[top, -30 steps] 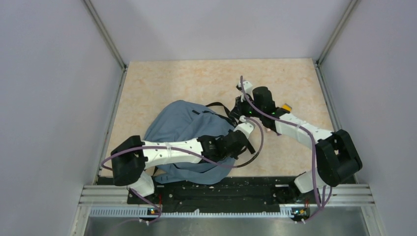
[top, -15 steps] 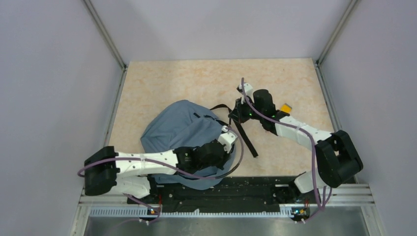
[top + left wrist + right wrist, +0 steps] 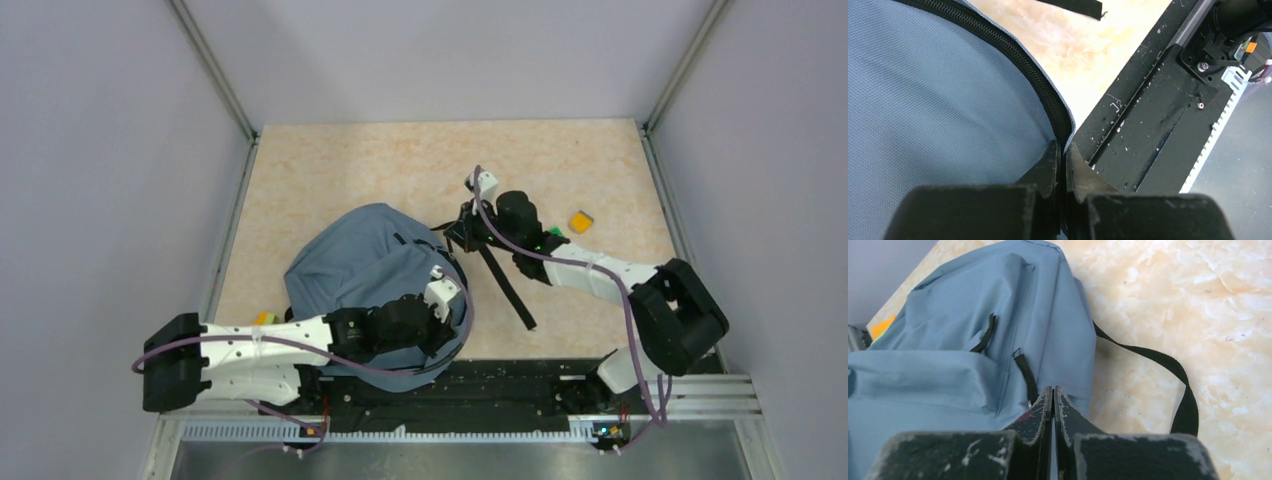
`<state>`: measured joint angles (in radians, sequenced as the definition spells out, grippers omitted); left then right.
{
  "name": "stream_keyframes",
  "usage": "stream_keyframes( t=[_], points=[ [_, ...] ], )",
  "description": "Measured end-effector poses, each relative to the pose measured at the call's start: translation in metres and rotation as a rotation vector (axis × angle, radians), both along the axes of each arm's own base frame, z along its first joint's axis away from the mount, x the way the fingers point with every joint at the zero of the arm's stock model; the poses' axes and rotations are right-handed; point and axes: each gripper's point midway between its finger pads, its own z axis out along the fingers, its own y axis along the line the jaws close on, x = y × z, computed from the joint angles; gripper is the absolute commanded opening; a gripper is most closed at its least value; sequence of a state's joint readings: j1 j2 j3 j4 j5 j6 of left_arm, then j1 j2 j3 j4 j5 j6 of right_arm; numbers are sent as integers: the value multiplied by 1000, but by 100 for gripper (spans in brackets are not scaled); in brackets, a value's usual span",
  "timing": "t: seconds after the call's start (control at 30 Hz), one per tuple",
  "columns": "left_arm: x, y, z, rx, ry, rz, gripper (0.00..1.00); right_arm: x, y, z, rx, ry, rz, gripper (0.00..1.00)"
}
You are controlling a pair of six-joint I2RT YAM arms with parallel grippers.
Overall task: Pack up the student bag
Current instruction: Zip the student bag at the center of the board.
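The student bag (image 3: pixel 365 262) is a grey-blue backpack lying left of centre, front pocket up, and its black strap (image 3: pixel 505 285) trails to the right. My left gripper (image 3: pixel 438 330) lies across the bag's near edge. In the left wrist view it (image 3: pixel 1063 147) is shut on the bag's black zipper edge (image 3: pixel 1045 95), which runs between the fingers. My right gripper (image 3: pixel 462 228) is at the bag's far right corner. In its own view it (image 3: pixel 1053 389) is shut, its tips in the air in front of the bag's fabric (image 3: pixel 948 375) and a black pull tab (image 3: pixel 1026 374); nothing shows between them.
An orange block (image 3: pixel 580 220) and a small green item (image 3: pixel 553 231) lie to the right of the right wrist. A yellow-green item (image 3: pixel 265 318) peeks out at the bag's left side. The black base plate (image 3: pixel 1158 125) borders the bag's near edge. Grey walls enclose the table.
My left arm has drawn back to the left and nearer, its gripper sliding along the bag's near edge. The right gripper has moved left.
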<state>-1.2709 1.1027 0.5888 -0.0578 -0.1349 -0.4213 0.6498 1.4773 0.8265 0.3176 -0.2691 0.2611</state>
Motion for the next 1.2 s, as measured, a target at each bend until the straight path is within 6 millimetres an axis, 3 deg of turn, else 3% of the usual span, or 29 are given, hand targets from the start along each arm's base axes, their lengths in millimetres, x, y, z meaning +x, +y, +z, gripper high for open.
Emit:
stream_keyframes(
  t=[0.43, 0.67, 0.83, 0.87, 0.97, 1.03, 1.1, 1.2],
  points=[
    [-5, 5, 2, -8, 22, -7, 0, 38, 30, -27, 10, 33, -16, 0],
    [-11, 3, 1, -14, 49, -20, 0, 79, 58, 2, 83, -62, -34, 0],
    [-9, 3, -1, -12, 54, -6, 0, 89, 62, 0, 78, -64, -51, 0],
    [-9, 4, -2, -9, 56, 3, 0, 90, 61, -2, 73, -60, -58, 4],
    [-6, 5, -3, -6, 58, 26, 0, 85, 53, -9, 49, -43, -73, 40],
    [-6, 5, -3, -10, 59, 37, 0, 73, 45, -14, 19, -21, -66, 54],
    [-5, 7, -2, -19, 55, 46, 0, 62, 38, -14, -2, -4, -51, 61],
    [-5, 12, 1, -37, 47, 60, 0, 44, 31, -6, -17, 9, -17, 63]
  ],
)
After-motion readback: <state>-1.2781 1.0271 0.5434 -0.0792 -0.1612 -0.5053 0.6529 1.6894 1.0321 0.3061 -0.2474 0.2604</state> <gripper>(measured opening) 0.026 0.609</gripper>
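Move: The zip pull lies right by the right hand's shut fingertips, about 2 cm back, 1 cm to the left and 2 cm below. The pocket tab sits roughly 10 cm to this hand's left, level with it and some 3 cm lower; the loose strap end lies on the board about 10 cm back, 13 cm to its right and 9 cm down. From the left hand the zip pull is about 21 cm ahead, 2 cm to the right and 2 cm up. The left fingers keep their pinch on the near end of the zip, nearly in place. From beside the zip pull the right hand sweeps about 9 cm forward and 6 cm left, fingers shut, dipping and then rising, out past the bag's far right edge; then it turns back some 5 cm and opens to over half, still ending farther from the pull than it began. ##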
